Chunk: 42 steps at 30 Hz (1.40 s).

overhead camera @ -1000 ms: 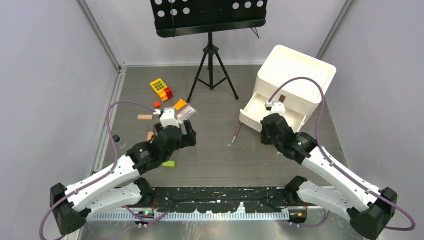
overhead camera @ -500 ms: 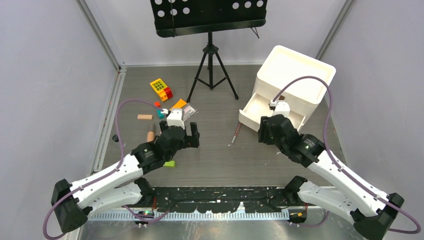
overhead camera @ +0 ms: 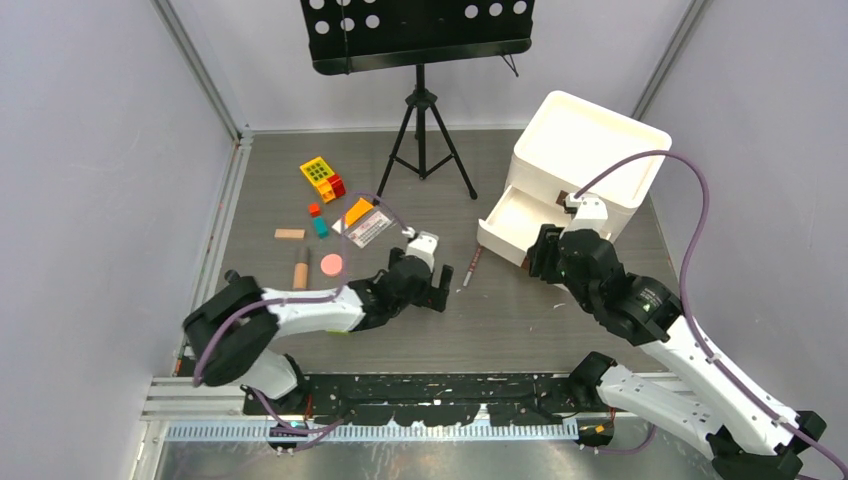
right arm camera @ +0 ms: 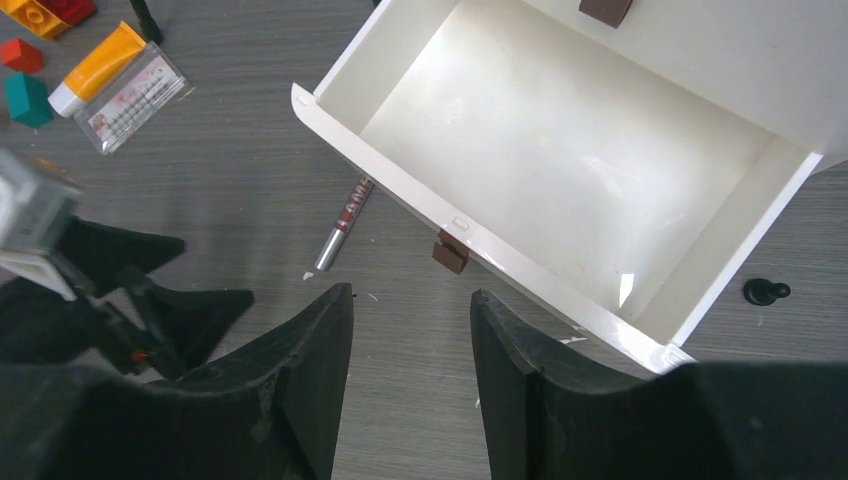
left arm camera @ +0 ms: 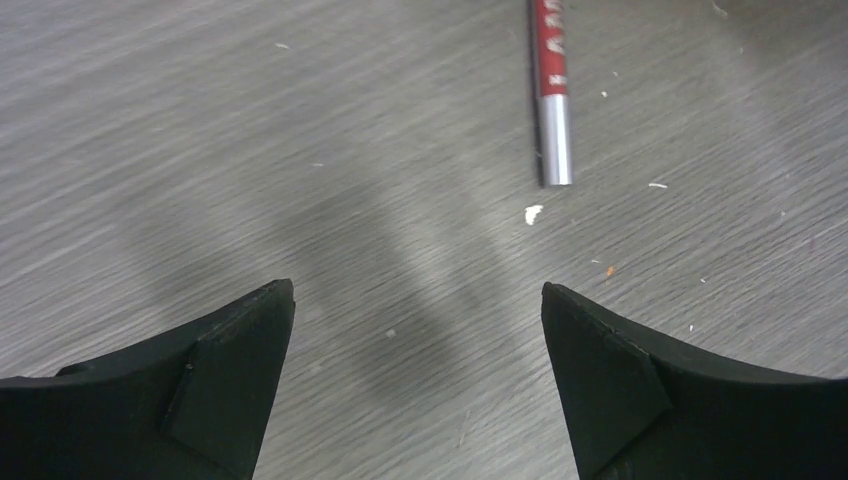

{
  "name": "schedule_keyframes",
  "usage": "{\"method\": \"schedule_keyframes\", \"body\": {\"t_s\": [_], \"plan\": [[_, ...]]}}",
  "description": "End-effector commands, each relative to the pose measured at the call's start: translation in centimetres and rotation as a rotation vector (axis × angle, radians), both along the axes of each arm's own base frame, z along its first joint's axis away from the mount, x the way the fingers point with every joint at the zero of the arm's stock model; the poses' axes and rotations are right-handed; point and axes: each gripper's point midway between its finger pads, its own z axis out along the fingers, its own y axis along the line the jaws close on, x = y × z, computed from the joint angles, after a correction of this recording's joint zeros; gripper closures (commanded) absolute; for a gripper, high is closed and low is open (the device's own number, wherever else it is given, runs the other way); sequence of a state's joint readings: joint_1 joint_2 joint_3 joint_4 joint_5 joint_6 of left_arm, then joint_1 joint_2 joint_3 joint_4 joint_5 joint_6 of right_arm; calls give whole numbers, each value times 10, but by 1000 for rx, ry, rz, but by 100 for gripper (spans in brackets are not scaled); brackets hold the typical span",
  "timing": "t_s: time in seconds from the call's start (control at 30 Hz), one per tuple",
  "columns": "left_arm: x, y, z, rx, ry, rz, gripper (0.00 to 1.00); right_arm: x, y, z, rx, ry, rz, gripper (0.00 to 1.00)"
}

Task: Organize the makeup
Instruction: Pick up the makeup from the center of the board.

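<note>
A thin red and silver pencil point(overhead camera: 470, 266) lies on the table left of the white box's open bottom drawer point(overhead camera: 505, 222). My left gripper point(overhead camera: 440, 285) hovers just left of the pencil point(left arm camera: 552, 90) and is open point(left arm camera: 415, 290) over bare table. My right gripper point(overhead camera: 537, 260) is open with nothing between its fingers point(right arm camera: 412, 292), just in front of the drawer's brown handle point(right arm camera: 450, 252). The drawer point(right arm camera: 700, 290) holds nothing. A pink round compact point(overhead camera: 331, 265) and a tan tube point(overhead camera: 300, 270) lie at the left. An orange tube point(right arm camera: 100, 65) rests on a clear packet point(right arm camera: 135, 95).
Yellow point(overhead camera: 318, 175), red point(overhead camera: 313, 209) and teal point(overhead camera: 321, 228) toy blocks and a flat tan piece point(overhead camera: 290, 234) sit at the back left. A music stand's tripod point(overhead camera: 421, 130) stands at the back centre. A small black knob point(right arm camera: 765, 291) lies right of the drawer.
My left arm has swung right from the blocks to the pencil, uncovering the pink compact. My right gripper has opened, let go of the drawer handle and drawn back a little.
</note>
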State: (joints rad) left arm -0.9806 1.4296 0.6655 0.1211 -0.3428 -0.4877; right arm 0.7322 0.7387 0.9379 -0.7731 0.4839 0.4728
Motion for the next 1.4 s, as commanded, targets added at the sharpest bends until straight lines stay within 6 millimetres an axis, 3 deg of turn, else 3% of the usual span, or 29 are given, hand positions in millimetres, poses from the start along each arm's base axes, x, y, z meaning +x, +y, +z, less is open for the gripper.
{"method": "schedule_keyframes", "body": {"t_s": [0.0, 0.33, 0.5, 0.77, 1.03, 1.37], "plan": [[19, -60, 31, -158, -157, -65, 4, 3, -2, 26, 38, -74, -15, 48], [39, -99, 17, -117, -207, -93, 3, -4, -14, 28, 32, -97, -26, 47], [49, -102, -6, -10, -192, -60, 7, -7, -18, 28, 30, -102, -35, 47], [54, -104, -35, 70, -179, -53, 28, -8, -20, 28, 23, -105, -32, 46], [50, -105, -49, 155, -163, -87, 46, -8, -21, 26, 17, -103, -36, 46], [39, -89, -74, 298, -69, -85, 81, -7, -23, 24, 3, -105, -48, 46]]}}
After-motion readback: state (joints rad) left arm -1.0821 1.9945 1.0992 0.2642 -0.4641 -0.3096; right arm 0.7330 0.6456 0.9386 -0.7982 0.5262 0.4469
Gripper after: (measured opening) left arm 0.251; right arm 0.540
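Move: The makeup to be taken, a red pen with a silver end, lies with its middle about 7 cm ahead of the left hand, 13 cm to its right and 5 cm below. The open drawer's near left corner is about 13 cm ahead and 15 cm right, roughly 2 cm lower, over the pen's far end; the clear sticker card lies some 16 cm ahead and 8 cm left, on the table. From the right hand the pen is about 7 cm ahead, 15 cm left and 22 cm down. The left fingertips come to straddle and pinch the pen near its silver end, closing from wide open to about a quarter. To get there the left hand sweeps some 12 cm right, with a dip and a slight rise while reaching about 5 cm forward, then sinks to the table just short of the drawer. The right hand, empty, eases about 2 cm right and slightly up. ##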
